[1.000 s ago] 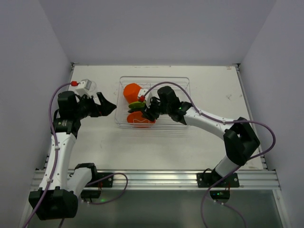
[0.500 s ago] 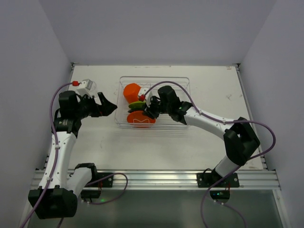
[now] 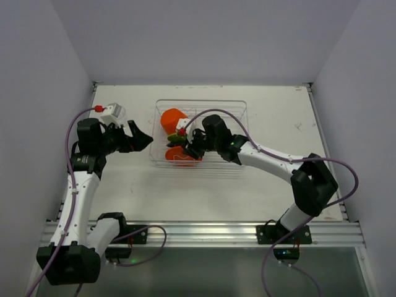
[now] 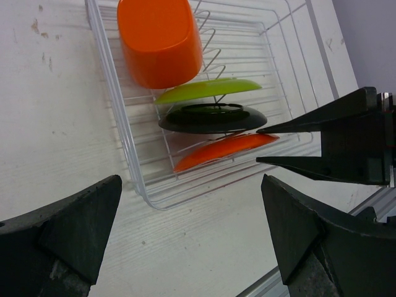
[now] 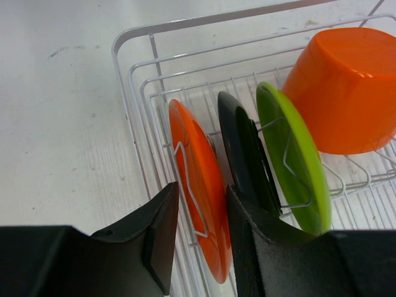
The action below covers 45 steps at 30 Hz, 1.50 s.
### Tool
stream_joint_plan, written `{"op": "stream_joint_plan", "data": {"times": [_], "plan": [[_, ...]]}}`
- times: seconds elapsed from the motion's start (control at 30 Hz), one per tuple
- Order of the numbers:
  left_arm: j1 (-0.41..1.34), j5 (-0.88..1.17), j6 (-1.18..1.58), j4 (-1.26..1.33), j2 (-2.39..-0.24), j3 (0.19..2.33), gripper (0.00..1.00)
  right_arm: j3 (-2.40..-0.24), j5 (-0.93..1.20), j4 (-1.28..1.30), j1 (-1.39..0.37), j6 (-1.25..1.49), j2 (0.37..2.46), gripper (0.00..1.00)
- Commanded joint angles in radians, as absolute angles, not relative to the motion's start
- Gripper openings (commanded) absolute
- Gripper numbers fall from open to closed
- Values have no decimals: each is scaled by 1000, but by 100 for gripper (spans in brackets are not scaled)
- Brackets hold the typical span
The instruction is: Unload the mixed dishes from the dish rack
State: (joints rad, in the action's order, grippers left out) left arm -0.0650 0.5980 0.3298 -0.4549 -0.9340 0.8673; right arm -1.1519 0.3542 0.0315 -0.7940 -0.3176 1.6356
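The clear dish rack (image 3: 235, 105) sits mid-table with wire dividers. It holds an orange faceted cup (image 3: 172, 119) lying at its far left, then a lime-green plate (image 5: 297, 161), a black plate (image 5: 244, 154) and an orange plate (image 5: 198, 179), all on edge in the wires. My right gripper (image 5: 201, 192) reaches into the rack and straddles the orange plate's rim. Its jaws stand narrowly apart, one finger behind the plate, the other a small gap off its front face. My left gripper (image 4: 192, 229) hovers wide open over bare table just left of the rack (image 4: 108, 80), holding nothing.
White walls close in the table on the left, back and right. An aluminium rail (image 3: 204, 232) runs along the near edge by the arm bases. The right arm's cable arcs over the rack's middle.
The right gripper has shifted slightly left and further over the orange plate, its jaws narrower than before. The left arm has stayed put.
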Motion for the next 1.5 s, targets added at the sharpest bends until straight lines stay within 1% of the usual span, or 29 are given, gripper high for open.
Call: {"op": "stream_joint_plan", "data": {"times": [0.0,0.1,0.2,0.27,0.3,0.4,0.73,1.03,1.47], "plan": [[-57,603,322,-408,-931,862,100,-1141,328,31,-808,-327,1629,39],[-57,603,322,-408,-933,862,100,-1143,295,35,-821,-334,1637,38],[-57,601,322,-410,-934,864,100,-1143,273,26,-825,-337,1644,22],[-55,601,322,-410,-934,862,100,-1143,264,26,-827,-337,1647,17],[-55,601,322,-408,-934,862,100,-1141,253,23,-827,-337,1647,8],[-55,600,322,-410,-936,865,100,-1140,238,15,-828,-337,1640,0],[-52,595,325,-410,-937,867,100,-1111,132,-46,-828,-354,1539,0],[-49,578,333,-410,-951,877,100,-1144,32,-74,-821,-374,1494,0],[-43,572,337,-410,-959,894,100,-1203,121,-40,-720,-267,1417,0]]}}
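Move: The orange plate stands on edge in the front of the rack with its right rim already between the right hand's parted fingers, its middle about 5 cm to the left, 1 cm back and 4 cm below the hand point. The dark plate is some 4 cm beyond the orange one and the green plate 7 cm beyond it; the orange cup lies about 11 cm ahead and 9 cm left of the hand. From the left hand, the orange plate is roughly 15 cm right, 2 cm back and 11 cm down. After a small shift back and then forward of about a centimetre, the right hand closes its partly open fingers and pinches the orange plate's right rim. Keeping that hold, it draws the plate up out of the front of the rack, rising about 8 cm from its lowest point while moving some 4 cm forward and 4 cm right, away from the cup's side, as the wrist turns clockwise about 15 degrees and rolls a little. ##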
